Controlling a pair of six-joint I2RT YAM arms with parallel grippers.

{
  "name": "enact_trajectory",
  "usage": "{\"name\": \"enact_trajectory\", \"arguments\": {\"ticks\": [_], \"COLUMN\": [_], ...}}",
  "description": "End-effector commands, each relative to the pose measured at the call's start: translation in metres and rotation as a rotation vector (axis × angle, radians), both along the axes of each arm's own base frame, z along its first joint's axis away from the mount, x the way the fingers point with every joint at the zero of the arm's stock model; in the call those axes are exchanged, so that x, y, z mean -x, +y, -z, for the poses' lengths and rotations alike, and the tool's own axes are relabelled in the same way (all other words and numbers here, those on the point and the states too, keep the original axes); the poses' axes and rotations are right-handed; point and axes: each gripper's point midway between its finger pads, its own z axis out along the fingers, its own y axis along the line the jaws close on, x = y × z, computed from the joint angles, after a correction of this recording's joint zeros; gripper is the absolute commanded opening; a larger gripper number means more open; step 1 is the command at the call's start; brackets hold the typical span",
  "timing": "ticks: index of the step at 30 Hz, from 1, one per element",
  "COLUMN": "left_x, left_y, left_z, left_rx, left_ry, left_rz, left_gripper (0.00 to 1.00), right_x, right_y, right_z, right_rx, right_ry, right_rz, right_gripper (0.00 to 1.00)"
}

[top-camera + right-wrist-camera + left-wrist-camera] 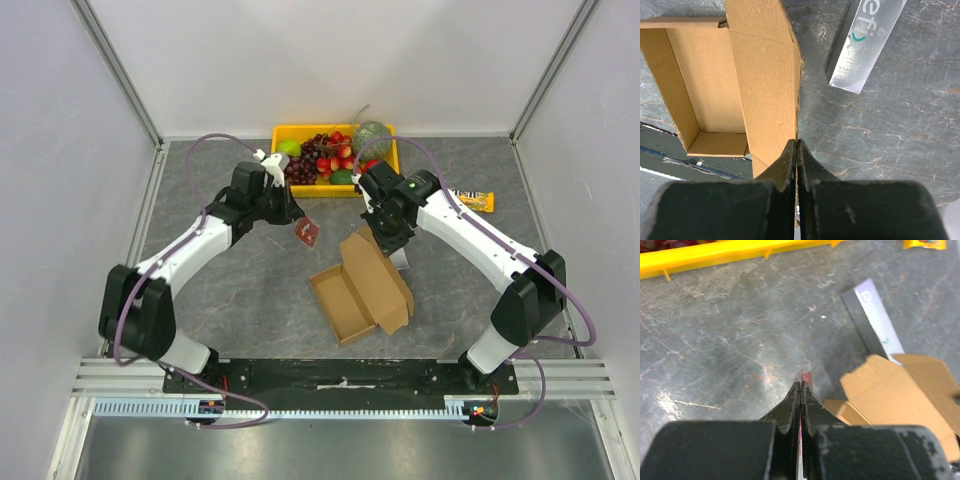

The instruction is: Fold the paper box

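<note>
The paper box point(345, 300) lies mid-table as an open brown tray with its lid flap point(385, 275) raised. My right gripper point(384, 238) is shut on the top edge of that flap. In the right wrist view the cardboard edge point(798, 100) runs straight into the shut right gripper point(797, 143), with the box's open inside point(705, 90) to the left. My left gripper point(298, 222) hangs left of the box, shut on a small red packet point(309, 233). In the left wrist view the packet's tip point(806, 374) pokes out of the shut left gripper point(801, 385), and the box point(900, 395) lies to the right.
A yellow tray point(281, 129) of fruit stands at the back. A silver-grey carton point(867, 45) lies on the table just behind the box, also in the left wrist view point(872, 320). A yellow snack packet point(472, 201) lies at the right. The black base strip point(340, 375) runs along the near edge.
</note>
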Motion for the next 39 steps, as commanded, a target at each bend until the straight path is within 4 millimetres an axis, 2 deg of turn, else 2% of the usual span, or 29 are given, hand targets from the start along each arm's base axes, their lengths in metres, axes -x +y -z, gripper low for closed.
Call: {"name": "enact_trajectory", "arguments": {"ticks": [1, 5, 9, 13, 17, 23, 30, 39], "left_x": [0.042, 0.085, 0.12, 0.148, 0.165, 0.184, 0.182, 0.186], "left_y": [-0.012, -0.033, -0.046, -0.06, -0.072, -0.089, -0.101, -0.104], "left_z": [-0.039, -0.052, -0.061, -0.055, -0.045, -0.026, -0.015, 0.012], "left_rx": [0.113, 0.122, 0.175, 0.189, 0.208, 0.2, 0.193, 0.135], "left_ry": [-0.021, -0.021, 0.003, 0.034, 0.061, 0.107, 0.127, 0.149], "left_rz": [0.091, 0.196, 0.257, 0.312, 0.345, 0.405, 0.44, 0.506], "left_gripper": [0.02, 0.02, 0.02, 0.02, 0.02, 0.02, 0.02, 0.02], "right_x": [-0.005, -0.007, -0.006, -0.006, -0.004, -0.001, 0.001, 0.0], "right_y": [0.003, 0.004, 0.005, 0.005, 0.004, 0.002, 0.001, 0.001], "right_z": [-0.01, -0.008, -0.007, -0.007, -0.006, -0.004, -0.003, -0.002], "right_rx": [-0.036, -0.031, -0.037, -0.041, -0.043, -0.045, -0.045, -0.043], "right_ry": [-0.049, -0.047, -0.048, -0.049, -0.051, -0.05, -0.044, -0.045], "right_rz": [0.002, 0.0, -0.001, 0.001, 0.002, 0.003, 0.002, -0.002], "right_gripper": [0.01, 0.0, 0.0, 0.0, 0.0, 0.0, 0.0, 0.0]}}
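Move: The left hand, carrying the red packet some 13 cm above the table, is bound for the paper box's open tray, about 17 cm back, 11 cm to its right and 12 cm below. The raised lid stands about 13 cm back, 19 cm right and 7 cm down; the silver box lies level with the hand, 26 cm right and 12 cm down. From the right hand, the tray is about 5 cm back, 11 cm left and 13 cm below. Back and to its right, the left hand swings the packet it still grips about 18 cm back and 9 cm across to over the open tray, arching up 5 or 6 cm first, then sinking some 7 cm. The wrist turns about 25 degrees clockwise on the way. The right hand stays, keeping its pinch on the raised lid's outer edge. ##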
